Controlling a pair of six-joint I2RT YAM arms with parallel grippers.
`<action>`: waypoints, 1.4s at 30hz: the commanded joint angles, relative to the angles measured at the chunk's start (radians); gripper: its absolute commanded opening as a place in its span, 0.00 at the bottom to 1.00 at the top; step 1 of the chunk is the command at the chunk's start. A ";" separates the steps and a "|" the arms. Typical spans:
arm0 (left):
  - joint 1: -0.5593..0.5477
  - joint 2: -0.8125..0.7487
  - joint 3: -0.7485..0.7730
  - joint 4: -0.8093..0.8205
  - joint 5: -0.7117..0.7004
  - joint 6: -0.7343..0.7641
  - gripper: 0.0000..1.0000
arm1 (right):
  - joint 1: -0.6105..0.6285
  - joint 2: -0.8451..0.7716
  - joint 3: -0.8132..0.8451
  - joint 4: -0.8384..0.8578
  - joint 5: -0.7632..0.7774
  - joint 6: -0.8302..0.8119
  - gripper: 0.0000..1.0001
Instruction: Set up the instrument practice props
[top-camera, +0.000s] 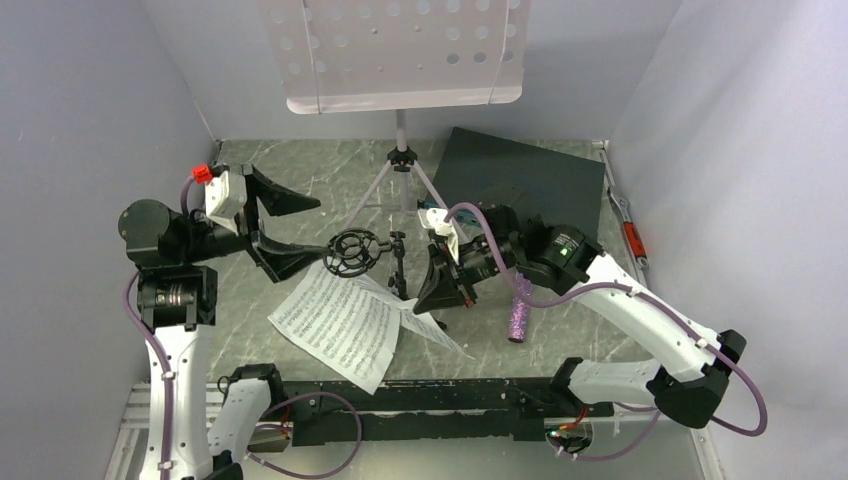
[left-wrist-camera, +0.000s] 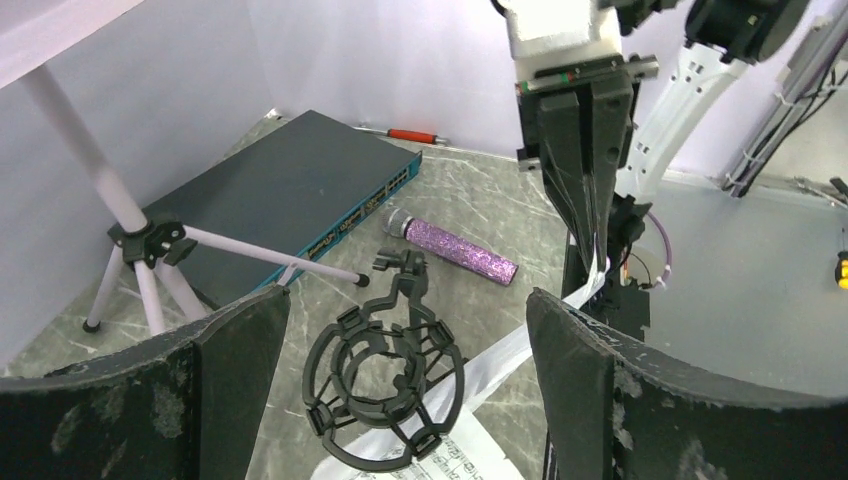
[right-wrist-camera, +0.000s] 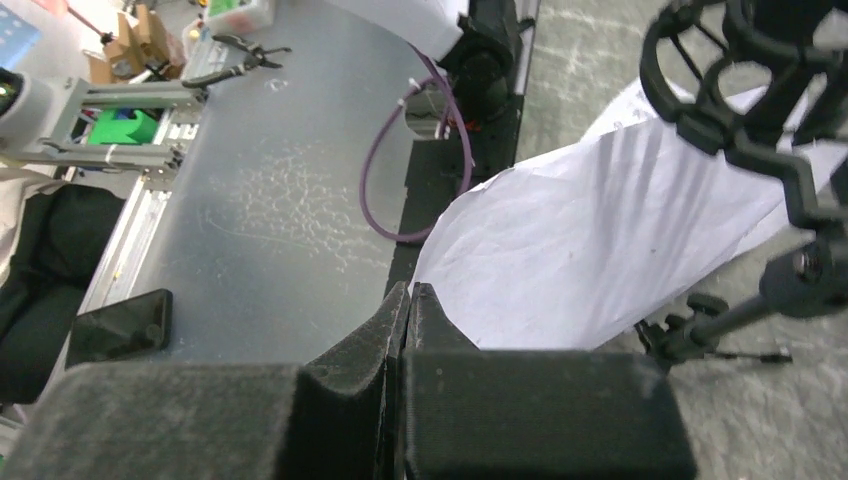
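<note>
The pale lilac music stand (top-camera: 400, 50) rises on its tripod (left-wrist-camera: 140, 240) at the back. My left gripper (top-camera: 310, 232) (left-wrist-camera: 405, 330) is open, its fingers short of the ring mount of the small black tripod stand (top-camera: 352, 250) (left-wrist-camera: 385, 385), not touching it. A printed sheet-music page (top-camera: 340, 325) lies in front. My right gripper (top-camera: 440, 290) (right-wrist-camera: 410, 290) points mostly sideways and is shut on the edge of a second white page (right-wrist-camera: 600, 240) (left-wrist-camera: 500, 360), lifting it. The glittery purple microphone (top-camera: 519, 310) (left-wrist-camera: 455, 250) lies on the table to the right.
A flat dark grey-teal box (top-camera: 525, 180) (left-wrist-camera: 290, 190) lies at the back right behind the stand's legs. A red-handled tool (top-camera: 632, 238) rests by the right wall. A black rail (top-camera: 430, 395) runs along the near edge. Pale walls close three sides.
</note>
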 joint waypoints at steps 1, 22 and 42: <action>-0.012 -0.037 0.031 -0.061 0.077 0.116 0.94 | 0.026 0.019 0.113 0.087 -0.082 0.008 0.00; -0.061 -0.039 0.137 -0.433 0.235 0.488 0.94 | 0.096 0.202 0.433 0.137 0.048 0.096 0.00; -0.068 -0.002 0.163 -0.510 0.140 0.507 0.34 | 0.096 0.450 0.852 -0.090 0.145 -0.008 0.00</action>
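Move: The right fingers hold the upper music sheet by its edge; the left gripper's open fingers wait some 15 cm to their left, 9 cm ahead and 10 cm higher. From the left hand the sheet's middle is about 10 cm right, 1 cm back and 25 cm down; the shock mount 5 cm ahead, 3 cm right, 20 cm down; the lower sheet 2 cm ahead, 2 cm left, 40 cm down. Right hand lifts the sheet about 13 cm up and leftward to the left gripper, which backs 5 cm, then half-closes. ##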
